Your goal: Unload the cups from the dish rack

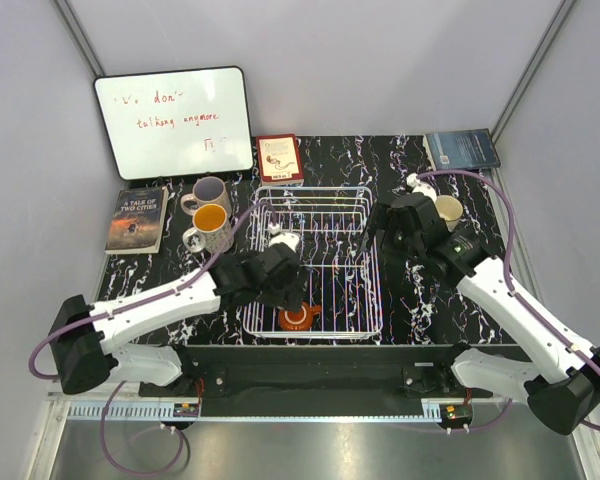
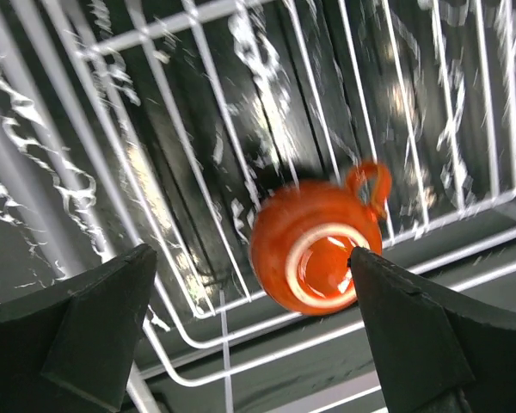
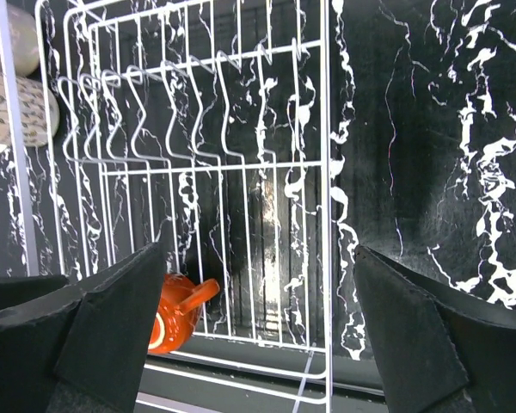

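Observation:
The white wire dish rack (image 1: 372, 270) stands mid-table. One squat orange-red cup (image 1: 298, 319) sits upside down in the rack's near end, base towards the left wrist camera (image 2: 314, 245). My left gripper (image 1: 290, 295) hovers open just above it, the cup between its fingertips and nearer the right one (image 2: 251, 258). My right gripper (image 1: 385, 238) is open and empty over the rack's right rim (image 3: 258, 254), with the orange cup (image 3: 176, 310) low left of it. A cream cup (image 1: 448, 210) stands on the table right of the rack. Two more cups (image 1: 208, 192) (image 1: 208, 228) stand left of it.
A whiteboard (image 1: 173, 120) leans at the back left. A book (image 1: 137, 219) lies at the left edge, a red book (image 1: 279, 158) behind the rack, and a dark book (image 1: 461, 149) at the back right. Upright prongs (image 3: 155, 112) fill the rack's far half.

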Robot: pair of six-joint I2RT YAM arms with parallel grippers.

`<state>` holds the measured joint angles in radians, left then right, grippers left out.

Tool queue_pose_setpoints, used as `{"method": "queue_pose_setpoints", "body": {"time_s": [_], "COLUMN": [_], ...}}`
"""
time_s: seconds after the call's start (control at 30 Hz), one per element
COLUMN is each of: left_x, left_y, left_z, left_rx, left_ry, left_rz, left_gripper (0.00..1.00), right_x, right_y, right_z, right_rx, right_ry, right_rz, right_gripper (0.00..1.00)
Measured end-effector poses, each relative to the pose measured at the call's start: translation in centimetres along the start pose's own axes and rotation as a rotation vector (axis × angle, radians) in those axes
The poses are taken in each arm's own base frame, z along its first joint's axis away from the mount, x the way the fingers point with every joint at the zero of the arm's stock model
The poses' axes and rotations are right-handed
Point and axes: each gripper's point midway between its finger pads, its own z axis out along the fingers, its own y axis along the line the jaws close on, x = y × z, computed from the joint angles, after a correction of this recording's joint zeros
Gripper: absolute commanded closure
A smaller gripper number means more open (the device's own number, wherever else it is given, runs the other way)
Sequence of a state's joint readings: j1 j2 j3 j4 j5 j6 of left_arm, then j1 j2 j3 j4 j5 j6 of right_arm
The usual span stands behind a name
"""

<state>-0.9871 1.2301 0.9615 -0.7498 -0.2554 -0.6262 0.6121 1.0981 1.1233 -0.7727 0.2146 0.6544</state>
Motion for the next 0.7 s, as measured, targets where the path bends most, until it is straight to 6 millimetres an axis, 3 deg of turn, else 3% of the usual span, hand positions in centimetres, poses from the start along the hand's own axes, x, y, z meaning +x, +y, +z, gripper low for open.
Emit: {"method": "queue_pose_setpoints", "body": {"time_s": [0.13,0.27,0.53,0.7], "left_x": [1.6,1.6,1.8,2.4], "left_y": [-1.7,-3.3,-3.7,-4.2], "left_z": [0.2,0.1,0.4,1.7], "left_rx": [0.009,0.030,0.020,0.000], "left_ry": [0.051,0.058,0.083,0.127], "left_rz": [0.146,0.252,0.353,0.435], "left_gripper": [0.01,0.01,0.01,0.01], "right_x": [0.6,0.7,0.8,1.3], "right_y": [-0.2,-0.1,0.1,-0.1], "right_z": [0.1,0.0,-0.3,0.0], "right_rx": [-0.001,-0.011,-0.035,-0.030], "right_ry": [0.009,0.008,0.007,0.022], "right_rz": [-0.007,-0.007,-0.005,-0.010], "right_gripper": [0.04,0.04,0.04,0.04]}}
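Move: The red-brown cup sits bottom-up in the rack, handle to the right, some 4 cm back from the left hand, about 1 cm to its right and roughly 6 cm below. The rack's near rim runs 4 cm behind the cup. On the counter, the orange-lined mug stands about 17 cm ahead of the left hand and 20 cm to its left. From the right hand, the cup lies some 13 cm back, 15 cm left and 16 cm down. Bring the left gripper right about 4 cm and back some 2 cm towards the red-brown cup, sinking roughly 2 cm, mostly in two dips at the start and finish. Turn the wrist clockwise some 20 degrees while rolling its left side up about 15, so the open fingers line up over the cup. Keep them wide open, not yet closing on it. ##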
